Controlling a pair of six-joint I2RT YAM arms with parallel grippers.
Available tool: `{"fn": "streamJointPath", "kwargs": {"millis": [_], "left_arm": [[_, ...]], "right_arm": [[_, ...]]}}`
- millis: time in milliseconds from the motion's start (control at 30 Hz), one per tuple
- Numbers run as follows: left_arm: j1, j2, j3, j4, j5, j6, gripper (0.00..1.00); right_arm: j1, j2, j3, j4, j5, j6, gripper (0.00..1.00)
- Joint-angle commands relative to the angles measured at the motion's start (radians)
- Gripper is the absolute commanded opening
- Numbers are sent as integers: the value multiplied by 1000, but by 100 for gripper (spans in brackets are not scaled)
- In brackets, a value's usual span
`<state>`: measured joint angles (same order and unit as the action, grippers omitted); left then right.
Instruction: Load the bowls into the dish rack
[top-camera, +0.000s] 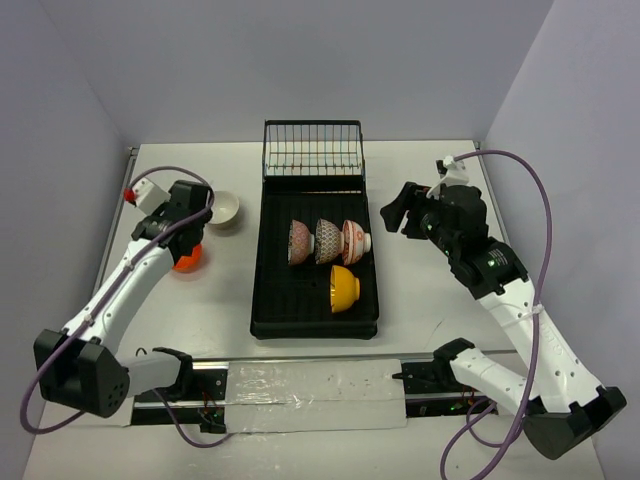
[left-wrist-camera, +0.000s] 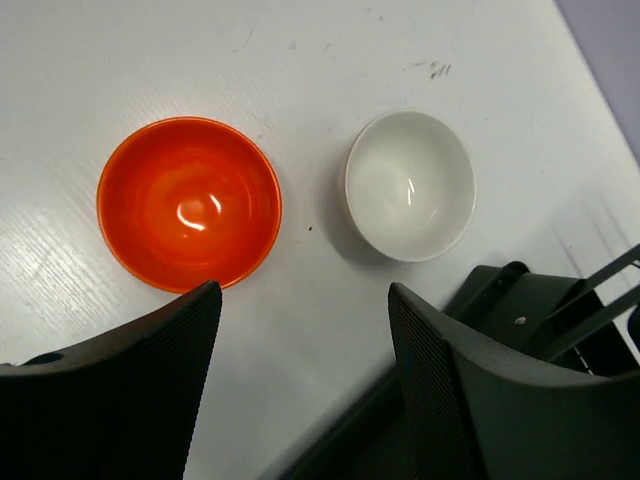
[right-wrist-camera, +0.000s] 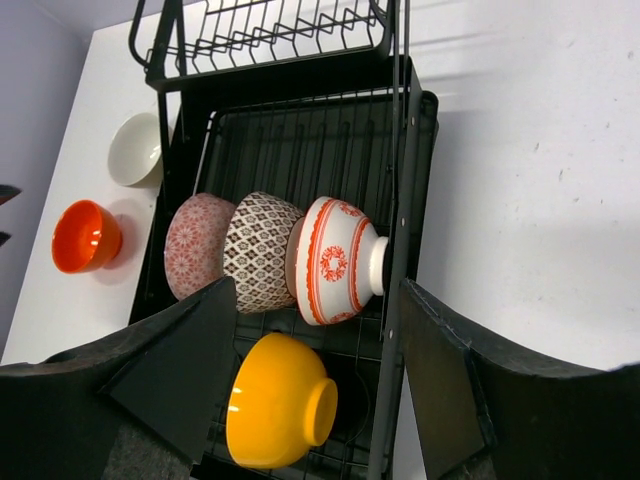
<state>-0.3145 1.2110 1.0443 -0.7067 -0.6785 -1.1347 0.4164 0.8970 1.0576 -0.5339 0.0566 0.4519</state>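
The black dish rack (top-camera: 300, 305) lies mid-table. Standing on edge in a row in it are a pinkish bowl (top-camera: 299, 241), a grey patterned bowl (top-camera: 327, 240) and a red-on-white bowl (top-camera: 354, 240). A yellow-orange bowl (top-camera: 344, 288) lies on its side in front of them. A white bowl (top-camera: 224, 209) and a red-orange bowl (top-camera: 188, 260) sit upright on the table left of the rack. My left gripper (top-camera: 192, 234) hovers open over the table between those two, the red-orange bowl (left-wrist-camera: 188, 203) by its left finger. My right gripper (top-camera: 398, 215) hangs open beside the rack's right rim (right-wrist-camera: 396, 290).
An upright wire-grid basket (top-camera: 312, 150) stands at the rack's far end. Grey walls close in the table on the left, back and right. The rack's corner (left-wrist-camera: 540, 310) lies just right of my left gripper (left-wrist-camera: 305, 300).
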Motion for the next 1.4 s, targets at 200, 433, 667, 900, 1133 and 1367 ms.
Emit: {"fn": "streamJointPath", "kwargs": {"millis": [200, 433, 667, 900, 1133, 1367], "left_arm": [[225, 191, 51, 200, 361, 130, 71], [305, 271, 42, 228, 404, 99, 72], [351, 361, 37, 246, 430, 89, 71], [364, 475, 42, 268, 456, 76, 68], [364, 527, 68, 288, 479, 85, 61], [364, 489, 65, 296, 502, 104, 51]], "right_arm": [[9, -46, -11, 45, -15, -2, 73], [7, -37, -11, 51, -20, -1, 73], [7, -30, -15, 55, -24, -1, 73], [7, -18, -13, 49, -15, -1, 73], [9, -17, -13, 51, -11, -1, 73], [9, -13, -13, 51, -3, 1, 73]]}}
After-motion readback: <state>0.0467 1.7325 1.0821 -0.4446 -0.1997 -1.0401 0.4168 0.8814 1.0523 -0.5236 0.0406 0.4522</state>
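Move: The red bowl lies about 8 cm to the left hand's left, 3 cm ahead and some 17 cm below it. The white bowl beside it stands about 13 cm ahead of that hand and 2 cm to its right, at much the same depth. The dish rack's tray is centred roughly 26 cm to its right and 2 cm ahead. From the right hand, the red bowl is some 54 cm left, 7 cm ahead and 26 cm below. Straddling the red bowl's rim on the side facing the white bowl, one finger inside and one in the gap, the left hand ends without a clear pinch. It sinks about 15 cm, going forward some 6 cm mostly early on and drifting left, tipping further down and dipping its left side, each under 20 degrees. The open fingers begin to close near the end. ##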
